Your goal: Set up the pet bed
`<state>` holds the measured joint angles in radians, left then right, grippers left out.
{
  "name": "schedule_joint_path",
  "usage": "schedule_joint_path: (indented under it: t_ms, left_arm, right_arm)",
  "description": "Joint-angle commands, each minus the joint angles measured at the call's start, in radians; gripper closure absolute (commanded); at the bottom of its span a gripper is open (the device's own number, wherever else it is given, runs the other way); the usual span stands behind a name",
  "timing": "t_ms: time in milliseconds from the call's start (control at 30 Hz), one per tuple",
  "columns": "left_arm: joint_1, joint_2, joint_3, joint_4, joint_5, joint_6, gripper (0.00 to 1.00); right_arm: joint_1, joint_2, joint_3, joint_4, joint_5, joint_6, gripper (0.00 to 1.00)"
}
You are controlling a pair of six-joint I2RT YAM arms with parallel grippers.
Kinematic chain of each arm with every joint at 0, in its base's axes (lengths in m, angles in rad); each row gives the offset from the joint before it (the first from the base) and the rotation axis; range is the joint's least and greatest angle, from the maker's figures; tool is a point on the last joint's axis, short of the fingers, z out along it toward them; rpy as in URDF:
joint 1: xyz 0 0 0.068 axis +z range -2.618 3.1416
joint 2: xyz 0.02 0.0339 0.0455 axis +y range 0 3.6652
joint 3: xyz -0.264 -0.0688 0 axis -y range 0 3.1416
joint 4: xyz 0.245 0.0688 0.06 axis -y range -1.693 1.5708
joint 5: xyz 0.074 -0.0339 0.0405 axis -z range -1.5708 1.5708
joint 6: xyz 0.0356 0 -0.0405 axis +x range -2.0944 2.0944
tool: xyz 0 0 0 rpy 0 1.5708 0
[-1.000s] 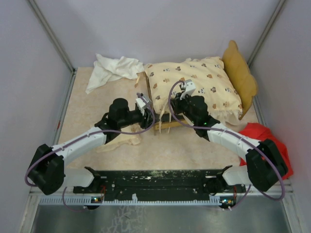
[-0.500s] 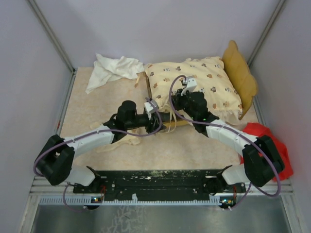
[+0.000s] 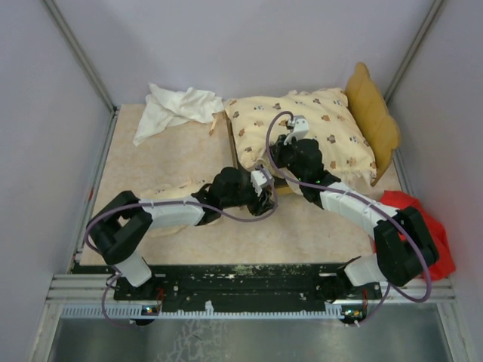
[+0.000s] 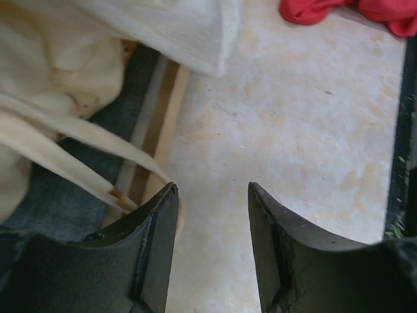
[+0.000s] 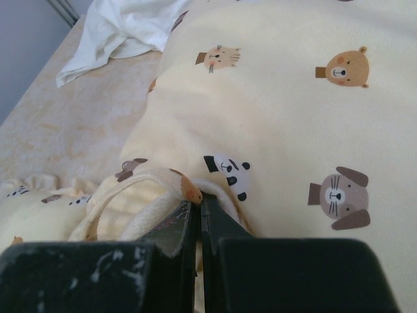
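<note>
The pet bed's cream animal-print cushion lies on the light wooden frame, whose wavy headboard stands at the back right. My right gripper rests at the cushion's near-left edge, shut on a cushion tie that loops over its tips. My left gripper is open and empty just in front of the frame's front rail, beside the dark grey base. The cushion ties hang past its left finger. The small matching pillow lies on the table under my left arm.
A plain white cloth is crumpled at the back left. A red cloth lies at the right, under my right arm's elbow, and shows in the left wrist view's top corner. Grey walls enclose the beige table.
My left arm has swung right along the bed's front, from the pillow side to the front rail. My right gripper has shifted slightly farther back, still pinching the tie.
</note>
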<state>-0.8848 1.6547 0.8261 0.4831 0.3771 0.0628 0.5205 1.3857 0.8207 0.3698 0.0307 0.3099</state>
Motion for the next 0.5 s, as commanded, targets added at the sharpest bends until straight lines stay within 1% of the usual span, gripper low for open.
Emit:
schedule_joint_path:
  t_ms: [0,133,467]
  left_arm:
    - [-0.007,0.035,0.042,0.139,-0.201,-0.042,0.47]
    - [-0.013,0.064,0.061,0.143,-0.311,-0.028,0.47]
    - [-0.013,0.081,0.059,0.233,-0.421,-0.027,0.5]
  right_arm:
    - [-0.016,-0.004,0.052,0.041,0.008,0.012,1.0]
    - [-0.02,-0.01,0.048,0.045,0.002,0.014,1.0]
    - [-0.024,-0.022,0.023,0.05,-0.015,0.03,1.0]
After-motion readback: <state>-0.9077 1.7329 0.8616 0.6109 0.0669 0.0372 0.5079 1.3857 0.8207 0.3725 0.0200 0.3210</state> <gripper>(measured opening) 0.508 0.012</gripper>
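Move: The cover's loose strap hangs about 3 cm ahead of my left hand, a centimetre to its right and some 4 cm below. The bed's front rail runs roughly 4 cm ahead, straight in front and 6 cm lower. The cover's hanging flap is about 6 cm ahead and 8 cm to the right, slightly lower. From my right hand, the loose strap is some 11 cm back, 2 cm to the right and 12 cm below. I swing my left hand forward about 5 cm at an almost level height, towards the hanging strap and the front rail, turning it some 15 degrees counter-clockwise so the half-open fingers point more outward. They stay open; the leading finger seems to come against the rail. My right hand stays put and keeps its pinch on the cover's edge. ##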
